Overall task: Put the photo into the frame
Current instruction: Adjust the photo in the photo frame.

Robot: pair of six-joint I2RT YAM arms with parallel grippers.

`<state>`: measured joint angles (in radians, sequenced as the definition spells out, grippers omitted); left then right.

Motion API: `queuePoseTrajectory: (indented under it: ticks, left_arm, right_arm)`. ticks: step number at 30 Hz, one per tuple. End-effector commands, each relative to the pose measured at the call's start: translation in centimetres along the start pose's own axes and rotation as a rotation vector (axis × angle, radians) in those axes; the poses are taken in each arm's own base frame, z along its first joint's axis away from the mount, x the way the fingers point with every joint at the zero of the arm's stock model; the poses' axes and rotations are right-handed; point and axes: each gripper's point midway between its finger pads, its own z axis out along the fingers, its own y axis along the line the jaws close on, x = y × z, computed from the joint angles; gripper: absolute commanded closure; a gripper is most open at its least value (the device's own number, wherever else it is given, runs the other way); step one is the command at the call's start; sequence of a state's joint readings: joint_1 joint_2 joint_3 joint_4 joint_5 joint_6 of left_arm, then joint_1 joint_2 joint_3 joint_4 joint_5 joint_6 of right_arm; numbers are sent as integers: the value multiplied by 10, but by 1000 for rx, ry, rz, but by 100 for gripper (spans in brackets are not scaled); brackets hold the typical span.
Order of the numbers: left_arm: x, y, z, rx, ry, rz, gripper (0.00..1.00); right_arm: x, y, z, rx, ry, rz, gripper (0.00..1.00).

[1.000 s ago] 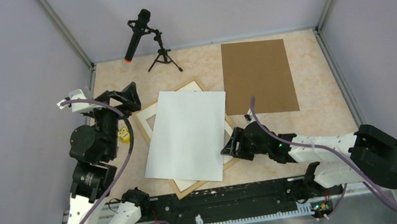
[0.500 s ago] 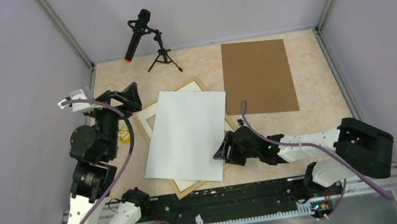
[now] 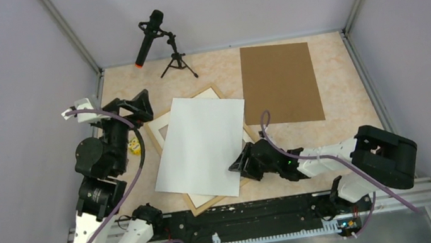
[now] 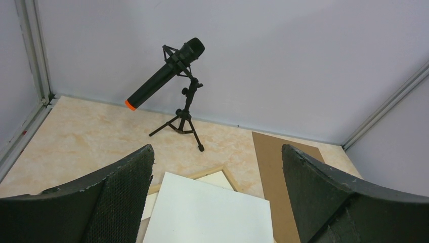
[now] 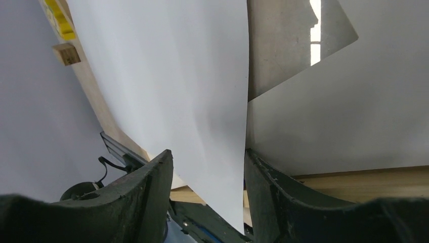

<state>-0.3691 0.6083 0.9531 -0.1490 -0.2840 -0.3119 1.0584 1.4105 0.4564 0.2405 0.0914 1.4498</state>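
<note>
The photo [image 3: 203, 145] shows only a plain white side. It lies askew over the light wood frame [image 3: 211, 88] at the table's middle. My right gripper [image 3: 237, 168] is low at the sheet's near right corner. In the right wrist view its jaws [image 5: 208, 172] stand open on either side of the photo's [image 5: 177, 76] edge, with gaps on both sides, and the frame's rail [image 5: 354, 179] runs behind the right finger. My left gripper [image 3: 141, 106] hangs wide open and empty above the table's left side, off the frame's far left corner. The left wrist view looks roughly level across the table, with only the far part of the photo [image 4: 212, 212] and the frame [image 4: 222, 169] in sight.
A white mat [image 3: 163, 129] with a cutout lies inside the frame under the photo. A brown backing board [image 3: 281, 83] lies at the back right. A microphone on a small tripod [image 3: 150, 35] stands at the back left. A small yellow object [image 3: 135, 147] sits left of the frame.
My right gripper has slid left to the photo's near right corner, and its jaws have narrowed around the sheet's edge. The left arm has not moved.
</note>
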Motion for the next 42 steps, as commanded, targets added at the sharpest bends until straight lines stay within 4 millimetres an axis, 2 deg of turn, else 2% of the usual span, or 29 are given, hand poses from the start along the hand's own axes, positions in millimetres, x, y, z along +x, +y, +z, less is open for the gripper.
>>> queuePoseTrajectory:
  ticks: [1, 3, 9, 15, 20, 22, 24, 26, 29, 31, 32, 34, 37, 42]
  left_arm:
    - [-11, -6, 0, 27, -45, -15, 1]
    - [-12, -6, 0, 27, -46, -15, 2]
    - [-12, -6, 0, 29, -47, -14, 1]
    - [-10, -8, 0, 36, -40, -14, 2]
    - [-8, -9, 2, 40, -34, -13, 2]
    - [-8, -9, 2, 40, -33, -12, 1]
    - [-8, -9, 2, 38, -33, -10, 2]
    - [-8, -8, 2, 36, -34, -9, 1]
    - [-6, -8, 3, 35, -30, -6, 2]
    - [-6, -8, 3, 36, -28, -6, 1]
    - [-6, -8, 3, 37, -28, -5, 2]
    - [-5, -9, 4, 38, -24, -5, 1]
    - [-4, -11, 4, 48, -19, -9, 2]
    - [2, -12, 7, 55, -3, -5, 2]
  right_arm:
    - [-14, 14, 4, -66, -83, 25, 48]
    - [-21, 19, 4, -86, -102, 30, 50]
    - [-35, 39, 4, -189, -160, 75, 63]
    - [-48, 55, 16, -252, -225, 125, 64]
    - [-48, 79, 35, -339, -221, 126, 66]
    - [-45, 86, 43, -365, -210, 123, 72]
    - [-45, 90, 48, -385, -203, 126, 90]
    - [-46, 93, 48, -400, -200, 119, 98]
    - [-50, 82, 45, -338, -202, 49, 100]
    - [-55, 67, 41, -264, -187, -35, 100]
    - [-55, 52, 40, -204, -155, -85, 100]
    - [-58, 39, 30, -171, -98, -191, 100]
    - [-58, 31, 15, -183, 38, -360, 100]
    - [-55, 39, -7, -294, 216, -563, 100]
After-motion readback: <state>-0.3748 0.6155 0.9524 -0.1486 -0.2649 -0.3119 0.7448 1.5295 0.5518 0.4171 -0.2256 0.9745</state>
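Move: The face-down photo's right edge lies at the right hand's half-open fingers; the photo's middle is about 9 cm ahead, 9 cm left and 2 cm below. Under it the frame is centred some 9 cm ahead and 8 cm left, while the brown board is about 25 cm ahead and 18 cm right. From the left hand the photo is about 2 cm back, 13 cm right and 39 cm below. The right hand goes about 8 cm forward, veers left, pinches the photo's right edge and draws it right. ##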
